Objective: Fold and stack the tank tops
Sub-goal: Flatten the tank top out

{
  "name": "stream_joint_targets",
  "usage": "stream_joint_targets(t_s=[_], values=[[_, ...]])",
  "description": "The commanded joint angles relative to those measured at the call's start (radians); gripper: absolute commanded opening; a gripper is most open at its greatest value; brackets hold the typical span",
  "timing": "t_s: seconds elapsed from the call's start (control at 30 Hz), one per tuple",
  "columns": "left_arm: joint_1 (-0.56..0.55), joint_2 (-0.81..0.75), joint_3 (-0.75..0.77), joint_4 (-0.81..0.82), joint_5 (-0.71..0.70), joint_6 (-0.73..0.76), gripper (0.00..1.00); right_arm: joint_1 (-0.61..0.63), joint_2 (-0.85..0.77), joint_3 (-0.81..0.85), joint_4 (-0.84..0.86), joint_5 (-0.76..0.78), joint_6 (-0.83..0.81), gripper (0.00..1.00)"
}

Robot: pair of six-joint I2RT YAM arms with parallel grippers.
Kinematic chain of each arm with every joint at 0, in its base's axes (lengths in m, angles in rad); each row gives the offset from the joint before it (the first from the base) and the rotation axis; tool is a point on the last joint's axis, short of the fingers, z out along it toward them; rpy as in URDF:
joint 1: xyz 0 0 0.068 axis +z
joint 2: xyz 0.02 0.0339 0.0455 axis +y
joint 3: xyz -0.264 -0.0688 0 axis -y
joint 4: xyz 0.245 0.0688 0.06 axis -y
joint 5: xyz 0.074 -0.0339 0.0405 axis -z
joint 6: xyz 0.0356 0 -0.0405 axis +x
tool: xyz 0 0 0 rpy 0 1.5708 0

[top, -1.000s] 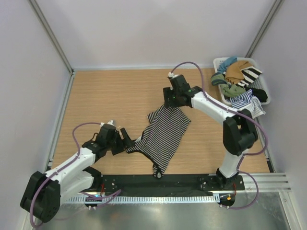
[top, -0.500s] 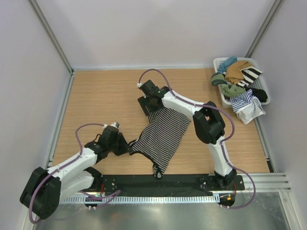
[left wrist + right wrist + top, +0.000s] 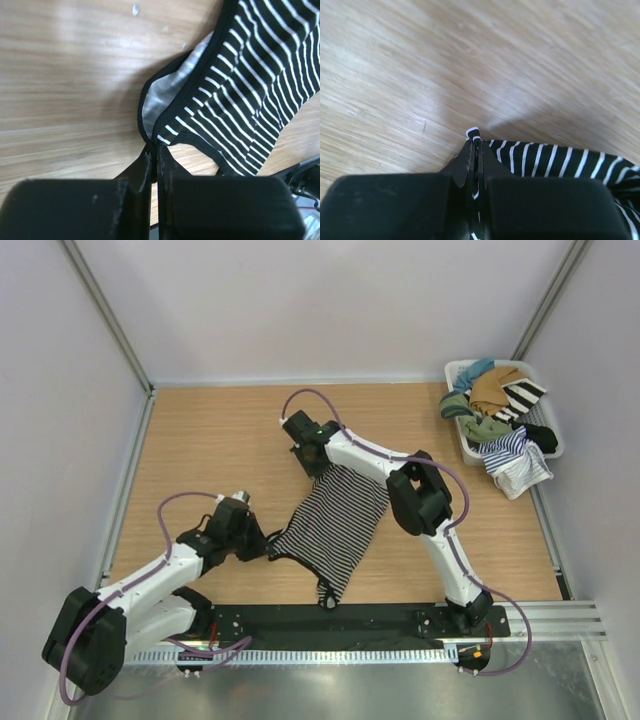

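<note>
The fine black-and-white striped tank top [image 3: 338, 523] lies spread at a slant on the wooden table. My left gripper [image 3: 267, 541] is at its near-left edge, shut on the black-trimmed strap [image 3: 150, 131]; the striped body [image 3: 250, 85] runs off to the right. At the top's far-left corner sits my right gripper [image 3: 313, 469], shut on the striped corner [image 3: 474, 133], with cloth [image 3: 555, 160] trailing right. The blue-and-white tank top [image 3: 514, 456] hangs over the near end of the basket at the far right.
A white basket [image 3: 461, 436] at the far right holds tan, green, teal, black and bold-striped clothes. Bare wooden table [image 3: 215, 450] stretches left and behind the top. Both arms' bases stand on the black rail [image 3: 330, 622] at the near edge.
My right arm swung left from the middle of the top's far edge to its far-left corner and shut there. My left gripper edged onto the strap and shut.
</note>
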State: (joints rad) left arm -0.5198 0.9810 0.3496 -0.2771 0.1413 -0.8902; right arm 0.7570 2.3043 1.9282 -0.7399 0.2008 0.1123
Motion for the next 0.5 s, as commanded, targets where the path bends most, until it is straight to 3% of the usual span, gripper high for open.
stream_joint_targets(t_s=[0.0, 0.1, 0.17, 0.27, 0.37, 0.4, 0.47], values=[[0.006, 0.047, 0.129, -0.051, -0.051, 0.077, 0.00, -0.056, -0.054, 0.116, -0.010, 0.058, 0.047, 0.01], [0.073, 0.103, 0.288, -0.117, -0.085, 0.131, 0.00, -0.169, -0.120, 0.198, -0.007, 0.017, 0.096, 0.01], [0.174, 0.162, 0.440, -0.151, -0.065, 0.160, 0.00, -0.226, -0.175, 0.250, -0.004, -0.007, 0.154, 0.01], [0.355, 0.231, 0.644, -0.151, 0.103, 0.123, 0.00, -0.333, -0.294, 0.281, 0.046, -0.049, 0.230, 0.01], [0.380, 0.245, 0.872, -0.236, 0.060, 0.140, 0.00, -0.410, -0.434, 0.175, 0.167, -0.070, 0.280, 0.01], [0.382, 0.234, 0.926, -0.261, 0.035, 0.161, 0.00, -0.424, -0.538, 0.055, 0.203, -0.049, 0.296, 0.01], [0.380, 0.182, 0.937, -0.278, 0.000, 0.187, 0.00, -0.476, -0.659, -0.096, 0.320, -0.044, 0.338, 0.01]])
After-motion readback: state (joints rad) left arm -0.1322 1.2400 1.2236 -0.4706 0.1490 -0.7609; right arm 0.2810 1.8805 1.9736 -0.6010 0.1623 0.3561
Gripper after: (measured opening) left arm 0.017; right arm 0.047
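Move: Both shut grippers already hold the striped tank top by its left side. Its middle lies about 7 cm ahead and 15 cm right of the left gripper, and some 15 cm back and 5 cm right of the right one, a centimetre or so below both. The laundry basket stands roughly 18 cm ahead and 46 cm right of the right gripper. Bare table lies about 25 cm ahead and 12 cm left of the left gripper. Keep both grips and sweep the tank top up and outward with both arms at once, fast. Take the left gripper up about 25 cm and nearly as far forward, easing a little left; swing the right one up as much while it goes right towards the basket and forward. Tip both sets of fingers outward from pointing down, the right also turning clockwise. ##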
